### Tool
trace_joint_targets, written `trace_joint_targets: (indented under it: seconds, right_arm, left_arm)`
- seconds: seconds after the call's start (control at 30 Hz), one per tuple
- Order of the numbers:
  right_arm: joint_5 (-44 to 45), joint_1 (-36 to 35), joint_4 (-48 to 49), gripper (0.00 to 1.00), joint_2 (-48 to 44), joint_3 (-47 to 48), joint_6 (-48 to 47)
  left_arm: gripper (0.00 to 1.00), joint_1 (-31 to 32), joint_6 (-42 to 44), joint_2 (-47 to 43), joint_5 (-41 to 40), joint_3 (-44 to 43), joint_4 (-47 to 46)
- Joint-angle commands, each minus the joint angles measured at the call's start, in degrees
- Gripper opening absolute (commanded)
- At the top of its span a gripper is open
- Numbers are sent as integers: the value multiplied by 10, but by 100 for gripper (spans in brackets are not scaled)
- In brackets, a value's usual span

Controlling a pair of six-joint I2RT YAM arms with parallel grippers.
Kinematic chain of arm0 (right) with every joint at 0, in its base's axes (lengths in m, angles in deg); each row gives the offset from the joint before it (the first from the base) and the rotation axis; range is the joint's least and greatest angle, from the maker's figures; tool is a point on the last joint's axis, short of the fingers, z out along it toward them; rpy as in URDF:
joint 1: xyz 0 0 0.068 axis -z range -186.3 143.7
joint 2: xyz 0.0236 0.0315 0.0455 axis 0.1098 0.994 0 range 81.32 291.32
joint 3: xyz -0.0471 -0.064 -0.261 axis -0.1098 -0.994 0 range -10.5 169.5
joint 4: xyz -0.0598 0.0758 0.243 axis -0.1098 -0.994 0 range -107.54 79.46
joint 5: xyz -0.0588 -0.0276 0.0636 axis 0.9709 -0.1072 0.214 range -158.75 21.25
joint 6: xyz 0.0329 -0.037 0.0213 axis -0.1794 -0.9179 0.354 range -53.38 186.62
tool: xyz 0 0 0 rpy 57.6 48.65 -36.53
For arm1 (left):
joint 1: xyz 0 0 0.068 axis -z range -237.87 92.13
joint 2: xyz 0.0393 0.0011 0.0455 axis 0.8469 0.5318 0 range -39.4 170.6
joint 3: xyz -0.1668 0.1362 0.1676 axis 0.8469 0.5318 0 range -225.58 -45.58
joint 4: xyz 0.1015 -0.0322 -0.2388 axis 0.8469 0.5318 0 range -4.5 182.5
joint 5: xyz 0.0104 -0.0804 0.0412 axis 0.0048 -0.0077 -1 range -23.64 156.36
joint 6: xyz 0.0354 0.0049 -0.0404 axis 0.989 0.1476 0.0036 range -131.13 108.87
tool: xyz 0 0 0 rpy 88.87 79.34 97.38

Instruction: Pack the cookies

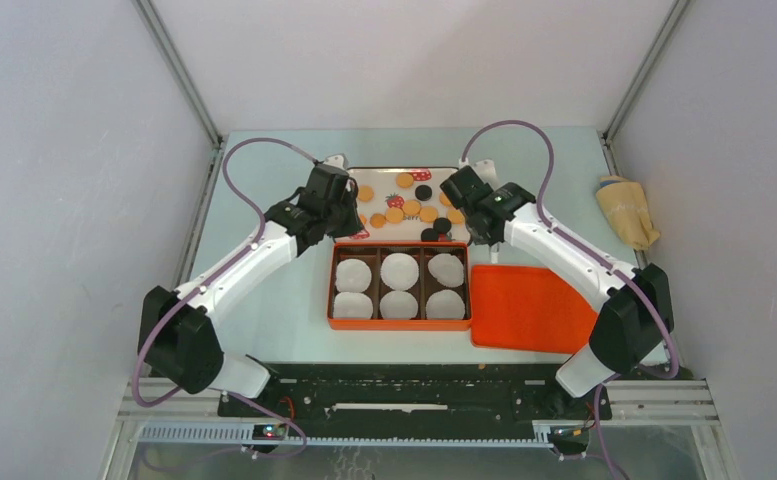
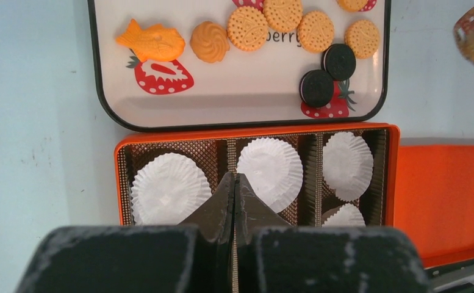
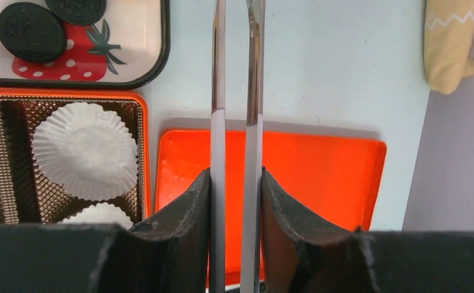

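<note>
The cookies (image 1: 404, 210) lie on a white strawberry-print tray (image 1: 384, 176): golden-orange rounds (image 2: 283, 24), three black ones (image 2: 316, 87) and a fish-shaped one (image 2: 152, 41). In front of the tray stands an orange box (image 1: 400, 323) with white paper cups (image 2: 168, 188) in its compartments. My left gripper (image 2: 234, 183) hovers by the box's far side, shut with nothing in it. My right gripper (image 3: 235, 183) is shut on metal tongs (image 3: 218, 91), whose two blades stand slightly apart and point past the tray's right corner. Two of the black cookies (image 3: 30, 30) also show in the right wrist view.
The orange lid (image 1: 529, 308) lies flat to the right of the box. A yellow cloth bag (image 1: 626, 212) sits at the table's right edge. Grey walls close in both sides, and the arm bases stand at the near edge.
</note>
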Motion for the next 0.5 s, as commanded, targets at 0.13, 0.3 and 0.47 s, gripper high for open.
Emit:
trace_joint_targets:
  seconds: [0.13, 0.3, 0.47]
  right_arm:
    - [13, -17, 182, 33, -29, -46, -94]
    - [-38, -13, 205, 34, -22, -51, -103]
    - [-82, -12, 251, 34, -16, -56, -116]
  left_arm:
    - [0, 3, -2, -5, -46, -39, 2]
    - [1, 3, -2, -12, -59, -26, 3]
    - [1, 3, -4, -9, -65, -22, 3]
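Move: The near pair of black cookies on the strawberry tray lies ahead and left of the right hand, which already holds the long tongs: the right-hand one some 9 cm ahead and 10 cm left, the other about 7 cm ahead and 13 cm left, all roughly 16 cm below. The rightmost round biscuit is about 12 cm ahead and 7 cm left; the orange lid's middle is 12 cm back and 12 cm right. From the left hand, the right-hand black cookie is about 7 cm ahead and 19 cm right. The long tongs stay pinched between the right hand's fingers and are carried level through the air, about 4 cm left and 3 cm forward, towards the black cookies at the tray's right end. On the way the wrist turns some 10 degrees counter-clockwise and tips up slightly; the grip stays as it was. ##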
